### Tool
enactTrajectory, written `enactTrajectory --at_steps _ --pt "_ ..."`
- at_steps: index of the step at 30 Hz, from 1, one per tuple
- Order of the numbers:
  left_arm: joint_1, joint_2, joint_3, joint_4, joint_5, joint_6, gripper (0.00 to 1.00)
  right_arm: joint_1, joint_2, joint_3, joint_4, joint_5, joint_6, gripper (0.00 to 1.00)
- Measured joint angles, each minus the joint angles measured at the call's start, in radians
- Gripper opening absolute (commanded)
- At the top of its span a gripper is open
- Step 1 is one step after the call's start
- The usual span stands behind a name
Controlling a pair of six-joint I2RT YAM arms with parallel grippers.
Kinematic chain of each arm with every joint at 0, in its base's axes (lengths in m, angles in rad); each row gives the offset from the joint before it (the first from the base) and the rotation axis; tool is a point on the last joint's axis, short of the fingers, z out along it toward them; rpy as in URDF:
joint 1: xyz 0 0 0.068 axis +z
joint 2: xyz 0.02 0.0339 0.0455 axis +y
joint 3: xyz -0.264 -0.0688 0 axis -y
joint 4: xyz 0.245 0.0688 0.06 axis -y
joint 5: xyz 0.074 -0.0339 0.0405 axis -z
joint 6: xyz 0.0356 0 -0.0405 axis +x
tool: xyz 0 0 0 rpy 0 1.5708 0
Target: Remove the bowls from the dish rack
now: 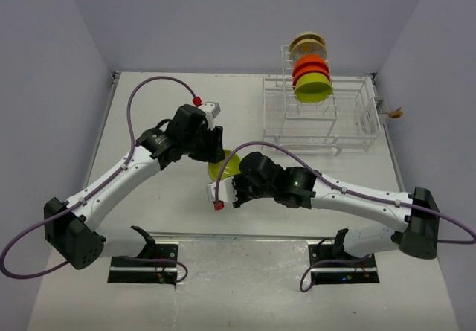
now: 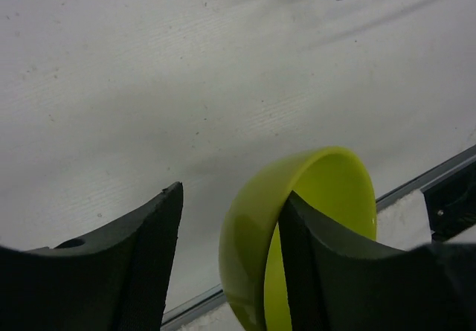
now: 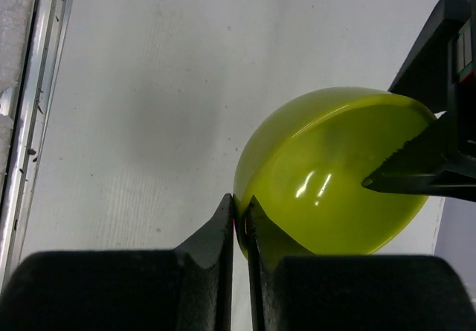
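Observation:
A lime-green bowl (image 1: 222, 167) hangs on edge above the table between both grippers. My right gripper (image 1: 233, 176) is shut on its rim, as the right wrist view shows, with the gripper (image 3: 239, 208) pinching the bowl (image 3: 335, 175). My left gripper (image 1: 216, 152) is open and straddles the opposite rim. In the left wrist view the gripper (image 2: 230, 197) has one finger inside the bowl (image 2: 253, 242) and one outside, apart from it. The white dish rack (image 1: 349, 126) at the back right holds a cream bowl (image 1: 307, 46), an orange-red bowl (image 1: 311, 68) and another lime-green bowl (image 1: 313, 88) upright in its slots.
A metal rail (image 1: 245, 236) runs along the table's near edge, just in front of both arm bases. Grey walls close in the left, back and right sides. A small tan object (image 1: 396, 111) sticks out at the right wall beside the rack.

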Motion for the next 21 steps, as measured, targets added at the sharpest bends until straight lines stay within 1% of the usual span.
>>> enactTrajectory --at_steps 1,2,3,4,5,6,7,14,15,16,17,18,19,20,21 --pt "-0.003 0.002 -0.007 -0.007 -0.01 0.001 0.39 0.0 0.002 0.002 0.0 0.002 -0.002 0.0" --pt "-0.006 0.005 -0.012 -0.013 -0.016 0.0 0.32 -0.002 0.006 0.003 0.0 0.005 -0.005 0.0" --pt "-0.011 0.008 -0.013 -0.018 -0.023 0.005 0.27 -0.004 0.014 0.005 0.0 0.009 -0.006 0.0" --pt "-0.021 0.012 -0.013 -0.019 -0.033 0.011 0.15 -0.005 0.024 0.006 0.0 0.013 -0.006 0.0" --pt "-0.031 0.016 -0.013 -0.023 -0.048 0.033 0.08 -0.005 0.033 0.007 -0.001 0.024 -0.01 0.0" --pt "-0.036 0.021 -0.013 -0.039 -0.073 0.047 0.03 -0.008 0.041 0.012 0.0 0.032 -0.018 0.0" --pt "-0.04 0.034 -0.013 -0.056 -0.098 0.062 0.0 -0.008 0.047 0.024 -0.003 0.033 -0.021 0.0" --pt "-0.055 0.077 -0.012 -0.076 -0.181 0.095 0.0 -0.008 0.122 0.083 -0.051 0.066 -0.001 0.0" --pt "-0.056 0.079 -0.012 -0.074 -0.185 0.094 0.0 -0.008 0.125 0.085 -0.054 0.069 0.005 0.06" --pt "-0.057 0.079 -0.012 -0.073 -0.19 0.094 0.0 -0.009 0.126 0.086 -0.054 0.072 0.013 0.24" --pt "-0.058 0.079 -0.012 -0.07 -0.192 0.093 0.0 -0.01 0.126 0.088 -0.055 0.075 0.026 0.39" --pt "-0.058 0.077 -0.012 -0.069 -0.204 0.077 0.0 -0.011 0.126 0.09 -0.056 0.083 0.046 0.5" --pt "-0.057 0.075 -0.012 -0.063 -0.217 0.065 0.0 -0.014 0.126 0.093 -0.057 0.09 0.07 0.81" --pt "-0.055 0.072 -0.012 -0.053 -0.231 0.047 0.0 -0.017 0.126 0.093 -0.056 0.102 0.097 0.99" --pt "-0.053 0.068 -0.012 -0.043 -0.247 0.032 0.0 -0.019 0.124 0.093 -0.058 0.11 0.116 0.99"
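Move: Just ahead of the right hand, which still pinches its near rim, the green bowl has its middle about 5 cm forward and 2 cm left. From the half-open left hand, whose fingers straddle the far rim, the bowl's middle is some 4 cm back, 2 cm right and 2 cm lower. The other green bowl, in the rack, stands roughly 20 cm ahead and 30 cm right of the left hand; the orange bowls are about 7 cm beyond it. Closing on the far rim of the green bowl, the left fingers pinch its wall while the hand sinks about 4 cm and eases left, rolling some 15 degrees so its left side rises. The right hand keeps its pinch, drifting 2 cm forward and slightly down, then opens wide and lets go of the near rim, turning a little clockwise; the left hand begins to rise again. ##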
